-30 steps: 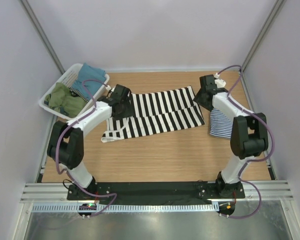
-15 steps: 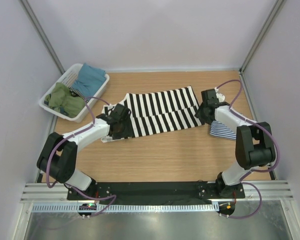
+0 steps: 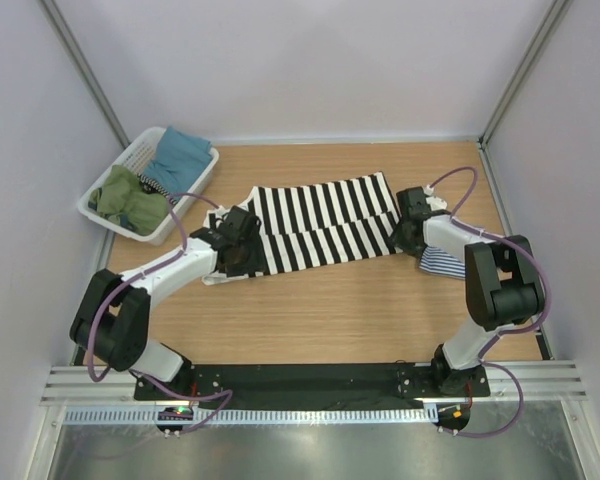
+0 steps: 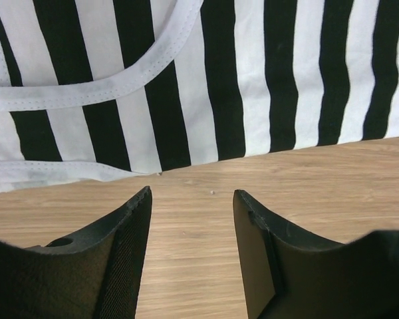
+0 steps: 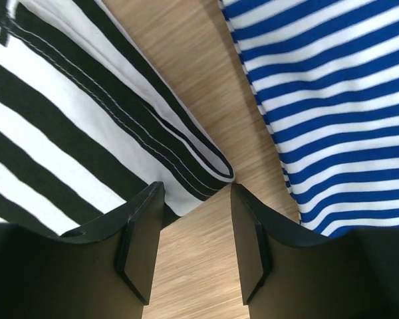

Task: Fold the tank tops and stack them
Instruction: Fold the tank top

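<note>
The broad black-and-white striped tank top [image 3: 315, 225] lies spread flat across the middle of the table. The thin navy-and-white striped tank top [image 3: 442, 262] lies folded at the right, partly under the right arm. My left gripper [image 3: 240, 255] is low at the broad top's left near edge. In the left wrist view it [image 4: 191, 193] is open over bare wood, just short of the cloth [image 4: 219, 80]. My right gripper [image 3: 405, 238] is at that top's right near corner. It [image 5: 196, 186] is open, with the hem corner [image 5: 206, 163] at its fingertips and the navy top [image 5: 332, 100] beside it.
A white slatted basket [image 3: 120, 165] stands at the back left with green and teal clothes in it. Grey walls enclose the table on three sides. Bare wood [image 3: 330, 310] runs between the broad top and the arm bases.
Both arms have swung in and down: the left from the top's far left edge to its near edge, the right from the back right to the hem corner. Both jaws have narrowed slightly.
</note>
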Controlling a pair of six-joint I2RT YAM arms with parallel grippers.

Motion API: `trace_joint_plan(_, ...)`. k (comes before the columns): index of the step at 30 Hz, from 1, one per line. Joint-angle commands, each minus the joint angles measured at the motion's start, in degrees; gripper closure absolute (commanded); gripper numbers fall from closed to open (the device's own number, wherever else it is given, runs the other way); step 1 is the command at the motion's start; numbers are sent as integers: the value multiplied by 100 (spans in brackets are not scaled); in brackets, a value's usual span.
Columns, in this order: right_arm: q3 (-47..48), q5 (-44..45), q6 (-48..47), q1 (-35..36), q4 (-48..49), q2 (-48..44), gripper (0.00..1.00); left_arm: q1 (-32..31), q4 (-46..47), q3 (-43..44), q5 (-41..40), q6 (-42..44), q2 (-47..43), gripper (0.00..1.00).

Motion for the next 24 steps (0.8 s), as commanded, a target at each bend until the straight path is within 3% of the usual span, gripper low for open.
trace_joint_plan(1,-167,380,228,112,128,-102,50,-26,-25,97,-140,33,-423,46)
trace_joint_plan(4,-255,442,273,174,163,-49,57,-26,-25,123,-210,50,-599,45)
trace_joint_plan(5,-281,460,273,226,172,-40,67,-26,-17,123,-246,50,-617,45)
trace_joint_plan(8,-396,486,316,323,154,-102,83,-26,10,123,-316,50,-678,44)
trace_joint_plan(17,-1168,671,466,824,-153,-1032,92,-26,80,255,-378,85,-661,43)
trace_joint_plan(24,-1933,548,404,868,-548,-2314,95,-17,-78,510,-528,200,-696,42)
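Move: The right hand is open just over the near right corner of the black-striped tank top: that corner is about 1 cm ahead, level sideways and some 2 cm below. The folded blue-striped tank top is about 13 cm to the right of this hand, level with it front to back and 2 cm lower. From the left hand the corner is roughly 39 cm to the right and 8 cm ahead. The right fingers shut on the tank top's near corner, then drag it back about 9 cm; left rises 5 cm. ##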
